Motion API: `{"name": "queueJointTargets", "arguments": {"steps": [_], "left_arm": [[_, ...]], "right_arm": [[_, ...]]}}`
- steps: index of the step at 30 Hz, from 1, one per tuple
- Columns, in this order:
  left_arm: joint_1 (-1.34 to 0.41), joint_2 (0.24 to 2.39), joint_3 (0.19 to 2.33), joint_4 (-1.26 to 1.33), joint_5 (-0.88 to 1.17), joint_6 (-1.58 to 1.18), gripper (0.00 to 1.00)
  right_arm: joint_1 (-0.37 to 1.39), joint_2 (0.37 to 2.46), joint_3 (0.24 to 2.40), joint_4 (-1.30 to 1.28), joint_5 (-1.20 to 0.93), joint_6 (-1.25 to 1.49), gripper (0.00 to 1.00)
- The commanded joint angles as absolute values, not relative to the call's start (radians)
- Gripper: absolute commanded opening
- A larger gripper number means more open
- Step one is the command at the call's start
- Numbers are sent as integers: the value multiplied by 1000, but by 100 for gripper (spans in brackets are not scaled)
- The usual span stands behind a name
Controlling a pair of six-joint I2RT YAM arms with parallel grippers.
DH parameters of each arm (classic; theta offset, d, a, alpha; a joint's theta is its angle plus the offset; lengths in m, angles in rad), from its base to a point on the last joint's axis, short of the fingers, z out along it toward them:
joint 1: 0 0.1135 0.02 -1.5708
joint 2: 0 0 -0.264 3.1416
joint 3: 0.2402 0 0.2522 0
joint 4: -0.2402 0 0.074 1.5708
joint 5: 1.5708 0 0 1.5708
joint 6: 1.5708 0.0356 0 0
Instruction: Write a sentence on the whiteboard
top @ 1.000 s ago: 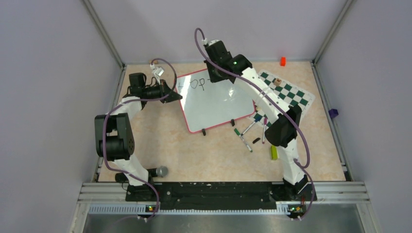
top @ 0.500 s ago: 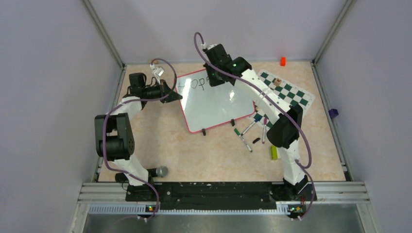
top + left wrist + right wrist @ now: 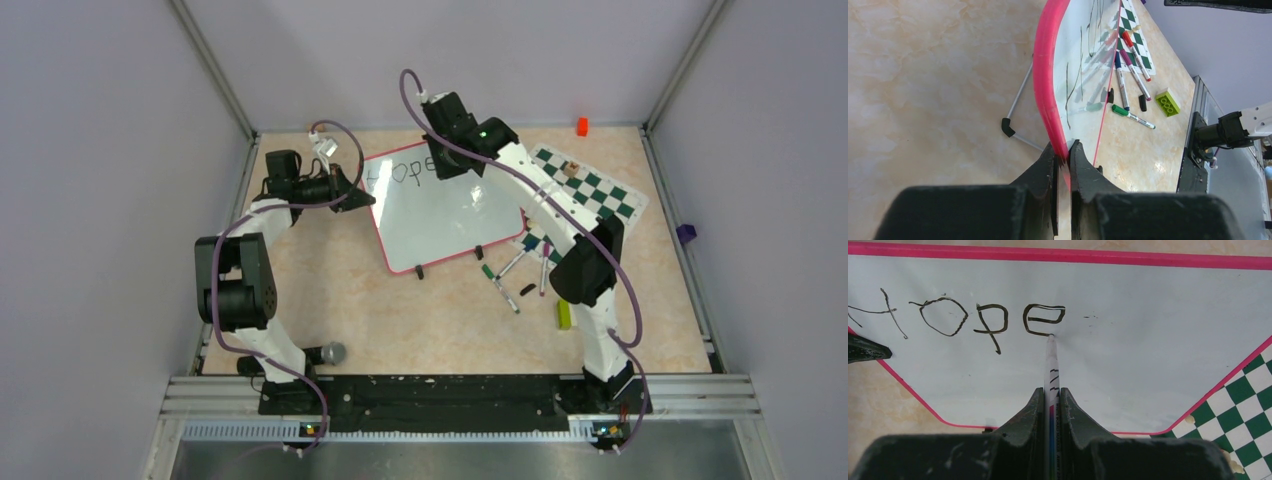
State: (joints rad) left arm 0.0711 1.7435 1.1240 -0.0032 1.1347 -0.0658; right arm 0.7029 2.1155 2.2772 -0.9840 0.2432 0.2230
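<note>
The whiteboard (image 3: 445, 220) lies tilted on the table, white with a pink rim (image 3: 1044, 75). Of the sentence (image 3: 400, 172), one dark word, "Hope" (image 3: 994, 330), stands along the board's far edge. My left gripper (image 3: 358, 196) is shut on the board's left rim, which shows pinched between the jaws in the left wrist view (image 3: 1064, 152). My right gripper (image 3: 446, 160) is shut on a white marker (image 3: 1051, 365). The marker's tip touches the board at the bottom of the "e". Both jaws (image 3: 1051, 392) press on the marker's barrel.
A green-and-white chess mat (image 3: 592, 190) lies right of the board. Several loose markers (image 3: 505, 285) and a black cap (image 3: 527, 289) lie near the board's front right corner, with a lime brick (image 3: 564, 315) beside them. An orange block (image 3: 581, 125) sits far right.
The right gripper has moved slightly towards the front, and the letter "e" has been added after "Hop". The left gripper has stayed on the rim.
</note>
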Motion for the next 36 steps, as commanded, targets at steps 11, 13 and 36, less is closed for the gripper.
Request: {"name": "queueJointTargets", "arguments": {"steps": [11,13,36], "left_arm": [[40,1775,1105,-33,1013,82,0],[40,1774,1106,-34,1011,82,0],[39,1776,1106,-32,1009,79,0]], "right_arm": [[687,1876,2114,-842,203,234,0],[687,1818,2040,-796,188,241,0],[627,1743,1863,-720,333,279,0]]}}
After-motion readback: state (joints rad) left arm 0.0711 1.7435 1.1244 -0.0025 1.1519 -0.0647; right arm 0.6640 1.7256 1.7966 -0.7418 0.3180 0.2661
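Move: The right hand holds a marker with its tip at the lower end of the "e"; the clear board where the writing would go on lies about 3 cm ahead of this hand, 5 cm to its right and 6 cm below. The "e" is some 5 cm ahead, 2 cm left and 4 cm below, the "p" about 4 cm ahead and 4 cm left, the board's top edge roughly 8 cm ahead and 1 cm left. From the left hand the clear spot lies about 6 cm ahead, 16 cm right and 2 cm higher. After barely moving at the foot of the "e", the right hand lifts the marker off the board, rising about 5 cm while drawing back and to the right. It then sinks again by some 1.5 cm and carries on rightward with a little forward travel, ending about 6 cm right of its start with the marker still gripped, the fingers tipped up and turned clockwise by under 10 degrees each, as the left hand keeps its pinch on the board's left edge. ##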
